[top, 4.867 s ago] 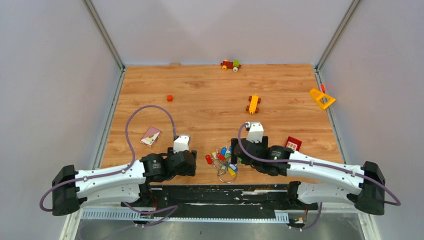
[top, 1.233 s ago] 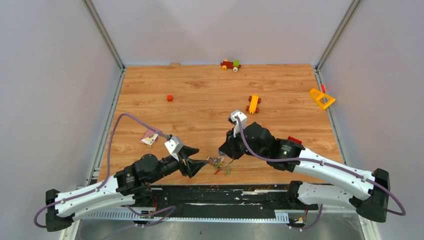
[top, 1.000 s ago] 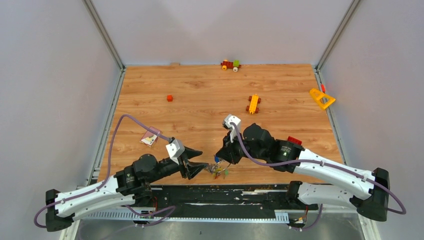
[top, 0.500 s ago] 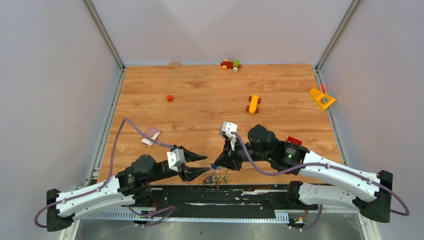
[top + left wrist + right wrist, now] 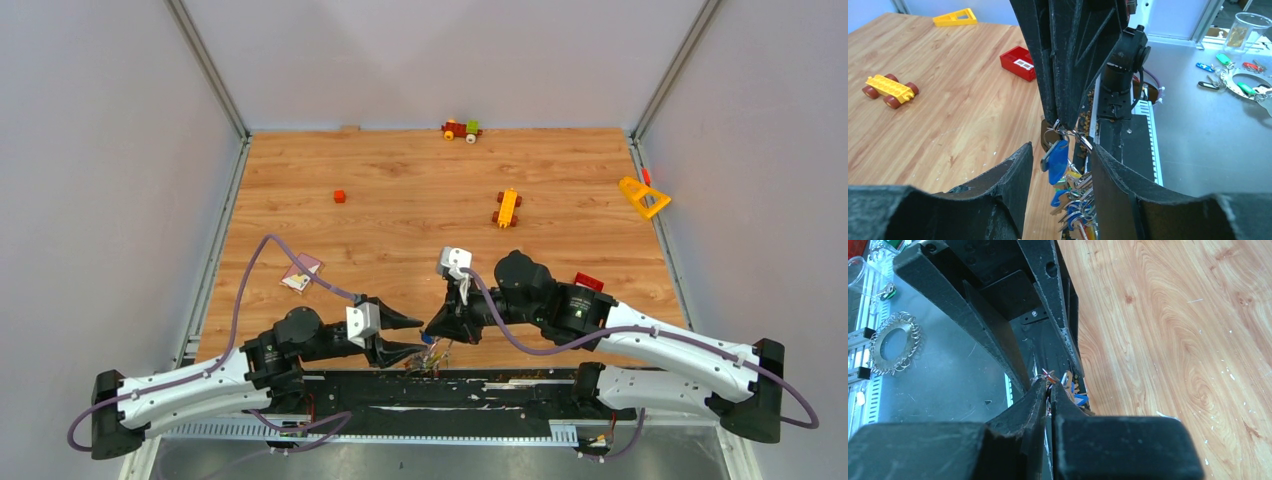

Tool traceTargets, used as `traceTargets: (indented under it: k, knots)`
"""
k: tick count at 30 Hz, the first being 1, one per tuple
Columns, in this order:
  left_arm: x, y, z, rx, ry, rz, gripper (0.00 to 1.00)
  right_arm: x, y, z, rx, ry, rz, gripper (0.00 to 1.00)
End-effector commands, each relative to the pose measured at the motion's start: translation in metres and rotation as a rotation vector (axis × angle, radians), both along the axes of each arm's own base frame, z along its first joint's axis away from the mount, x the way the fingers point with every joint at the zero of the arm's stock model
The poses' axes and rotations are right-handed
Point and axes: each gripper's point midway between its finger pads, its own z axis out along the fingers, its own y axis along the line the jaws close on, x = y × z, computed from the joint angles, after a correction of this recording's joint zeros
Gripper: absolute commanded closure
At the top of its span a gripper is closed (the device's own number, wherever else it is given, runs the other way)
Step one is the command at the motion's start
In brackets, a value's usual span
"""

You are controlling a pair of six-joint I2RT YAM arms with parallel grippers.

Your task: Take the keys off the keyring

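Observation:
The keys hang in a bunch with blue, green and yellow tags, a blue-tagged one uppermost. They dangle from the silver keyring, which my right gripper is shut on from above. From the top view, the bunch hangs at the table's near edge below the right gripper. My left gripper is open, one finger on each side of the bunch. The left gripper meets the right one tip to tip.
A red block lies behind the right arm, and a small packet behind the left. Farther back are a yellow toy car, a small red brick, a toy vehicle and a yellow wedge. The black base rail lies just below the keys.
The right gripper has lifted the bunch off the table and brought it toward the near edge. The left gripper has swung in around the hanging keys, and its jaws have narrowed.

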Motion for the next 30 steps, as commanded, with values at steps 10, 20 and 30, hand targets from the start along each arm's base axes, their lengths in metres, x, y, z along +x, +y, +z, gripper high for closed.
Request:
traceTargets:
  k: [10,20,30]
  knots:
    - [-0.008,-0.006,-0.001,-0.025,-0.006,-0.051,0.52,-0.007,0.013,0.052,0.164,-0.078,0.051,1.0]
    - [-0.012,-0.01,-0.003,-0.005,0.007,-0.081,0.95,-0.004,0.01,0.052,0.166,-0.088,0.028,1.0]
    - [0.018,0.001,-0.005,0.147,0.045,0.101,1.0,0.017,-0.016,0.05,0.146,-0.137,-0.142,0.91]
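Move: The blue key tag hangs from the keyring almost between my half-open left fingertips, only about 1 cm to the right of that hand and 1 cm below it. The tips of my right fingers, shut on the keyring, are about 2 cm to the right of my left hand and 3 cm above it. The main bunch of keys dangles some 7 cm below my left hand, 1 cm right and 1 cm back. From my right hand, the blue tag is about 3 cm below and 1 cm left, level fore and aft. I ease my left hand down about 1.5 cm and roughly 1 cm to the right, onto the blue key tag under my right fingertips, then shut its fingers to pinch the tag. My right hand keeps its closed grip on the keyring, drifting back just under 1 cm, then coming forward again and starting to draw up and to the right. ##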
